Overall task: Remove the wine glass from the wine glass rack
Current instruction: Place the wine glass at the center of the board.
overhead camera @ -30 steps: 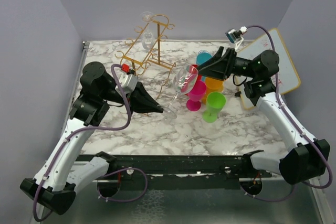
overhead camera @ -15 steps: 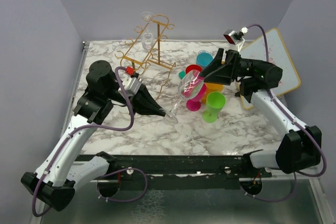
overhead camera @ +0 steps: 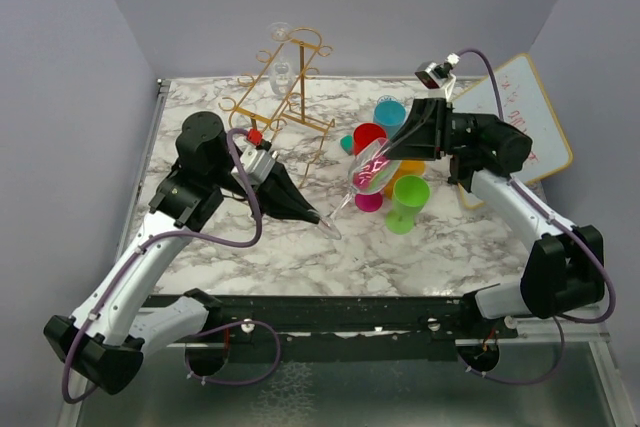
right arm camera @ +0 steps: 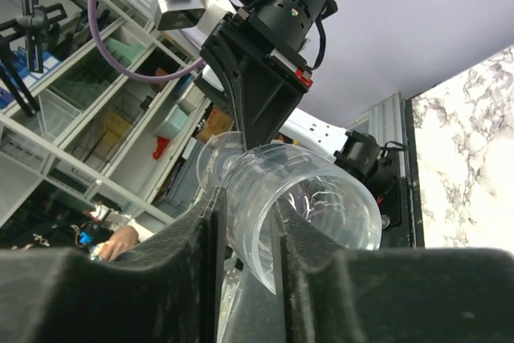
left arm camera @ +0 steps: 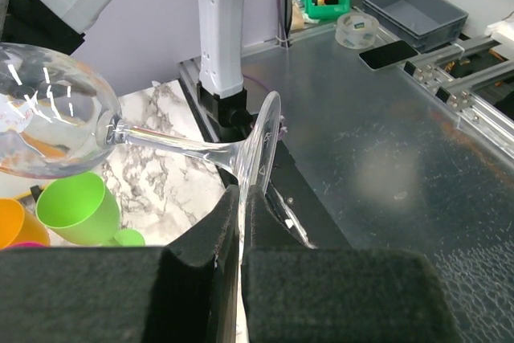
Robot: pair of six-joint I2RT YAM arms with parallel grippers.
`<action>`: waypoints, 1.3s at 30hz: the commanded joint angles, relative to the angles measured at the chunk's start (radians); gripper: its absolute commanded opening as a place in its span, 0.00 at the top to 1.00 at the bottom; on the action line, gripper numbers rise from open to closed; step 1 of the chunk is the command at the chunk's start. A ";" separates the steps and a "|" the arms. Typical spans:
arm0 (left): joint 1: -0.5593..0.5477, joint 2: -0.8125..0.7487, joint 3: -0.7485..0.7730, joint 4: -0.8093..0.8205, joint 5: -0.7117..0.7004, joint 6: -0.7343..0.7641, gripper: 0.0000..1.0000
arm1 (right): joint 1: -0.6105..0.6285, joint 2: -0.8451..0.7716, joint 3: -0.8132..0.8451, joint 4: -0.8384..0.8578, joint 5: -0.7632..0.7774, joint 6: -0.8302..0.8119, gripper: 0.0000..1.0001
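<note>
A clear wine glass hangs tilted in the air over the middle of the table, bowl up and to the right. My left gripper is shut on its round foot; the foot's edge sits between the pads of the left gripper. My right gripper has its fingers either side of the bowl's wall, one outside and one inside the rim, with the right gripper still closing on the glass. The gold wire wine glass rack stands at the back left, apart from both grippers.
Another clear glass hangs at the rack's top. Coloured plastic cups cluster under the held glass: green, orange, red, blue, magenta. A whiteboard leans at the right. Grey walls enclose the table.
My right gripper has moved slightly toward the front at the bowl and narrowed from wide open to nearly closed on its wall. The left arm has shifted right, carrying the glass by its foot.
</note>
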 commanded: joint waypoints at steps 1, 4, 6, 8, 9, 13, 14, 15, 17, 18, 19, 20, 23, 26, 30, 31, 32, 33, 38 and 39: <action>0.001 0.014 -0.004 0.028 -0.019 0.045 1.00 | 0.015 0.003 0.027 0.192 -0.018 0.117 0.73; 0.001 0.019 -0.009 0.028 -0.027 0.039 1.00 | 0.015 0.000 0.023 0.170 -0.015 0.103 0.86; 0.001 0.018 -0.013 0.028 -0.047 0.029 1.00 | 0.015 -0.005 0.015 0.143 -0.016 0.077 0.94; 0.001 0.011 -0.018 0.028 -0.068 0.026 1.00 | 0.015 -0.014 0.011 0.105 -0.018 0.044 0.99; 0.001 0.007 -0.022 0.028 -0.076 0.024 1.00 | 0.015 -0.019 0.011 0.084 -0.019 0.022 0.99; 0.001 -0.007 -0.040 0.029 -0.101 0.020 0.81 | 0.015 -0.041 0.014 0.009 -0.028 -0.040 1.00; 0.001 -0.008 -0.042 0.028 -0.106 0.017 0.78 | 0.015 -0.045 0.014 -0.012 -0.028 -0.056 1.00; 0.001 -0.009 -0.043 0.028 -0.110 0.016 0.75 | 0.015 -0.053 0.015 -0.031 -0.030 -0.070 0.99; 0.001 -0.007 -0.044 0.028 -0.115 0.015 0.73 | 0.015 -0.063 0.015 -0.071 -0.032 -0.101 0.99; 0.001 -0.007 -0.044 0.028 -0.116 0.016 0.72 | 0.015 -0.068 0.015 -0.090 -0.033 -0.118 0.99; 0.001 -0.006 -0.043 0.028 -0.118 0.014 0.68 | 0.015 -0.073 0.015 -0.107 -0.034 -0.132 0.99; 0.001 -0.004 -0.041 0.029 -0.119 0.012 0.68 | 0.015 -0.077 0.013 -0.122 -0.035 -0.145 0.99; 0.001 0.000 -0.037 0.030 -0.146 0.003 0.57 | 0.015 -0.092 0.010 -0.175 -0.042 -0.191 0.99; 0.001 0.013 -0.019 -0.004 -0.180 -0.011 0.35 | 0.019 -0.115 0.007 -0.284 -0.068 -0.298 1.00; 0.003 0.037 0.030 -0.116 -0.213 0.023 0.25 | 0.030 -0.160 0.028 -0.620 -0.083 -0.567 1.00; 0.003 0.037 0.032 -0.130 -0.215 0.033 0.23 | 0.032 -0.168 0.041 -0.709 -0.084 -0.637 0.99; 0.003 0.033 0.035 -0.141 -0.222 0.048 0.21 | 0.034 -0.174 0.051 -0.783 -0.088 -0.689 0.99; 0.003 0.028 0.036 -0.149 -0.232 0.064 0.19 | 0.036 -0.180 0.060 -0.841 -0.093 -0.729 0.99; 0.003 0.032 0.093 -0.216 -0.323 0.106 0.15 | 0.068 -0.208 0.076 -1.006 -0.111 -0.895 0.99; 0.003 0.038 0.107 -0.237 -0.326 0.114 0.14 | 0.071 -0.210 0.086 -1.070 -0.102 -0.946 0.99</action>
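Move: The clear wine glass hangs slantwise between my hands. My left fingers pinch its foot, so its middle lies about 5 cm ahead and 5 cm right of that hand. From my right hand, whose fingers stand either side of the rim, it lies about 5 cm left, 5 cm back and slightly below. The green cup stands roughly 9 cm ahead and 7 cm right of my right hand, the pink cup some 13 cm straight ahead, both over 30 cm below. I close my right fingers from about a third open and pinch the glass's rim, easing back about a centimetre with small tilts of the wrist. My left hand keeps the foot pinched until that grip has shut, sinking slightly, then opens wide and lets go, moving some 3 cm forward and 3 cm down and turning about 10 degrees counter-clockwise, its spread fingers still around the foot. ##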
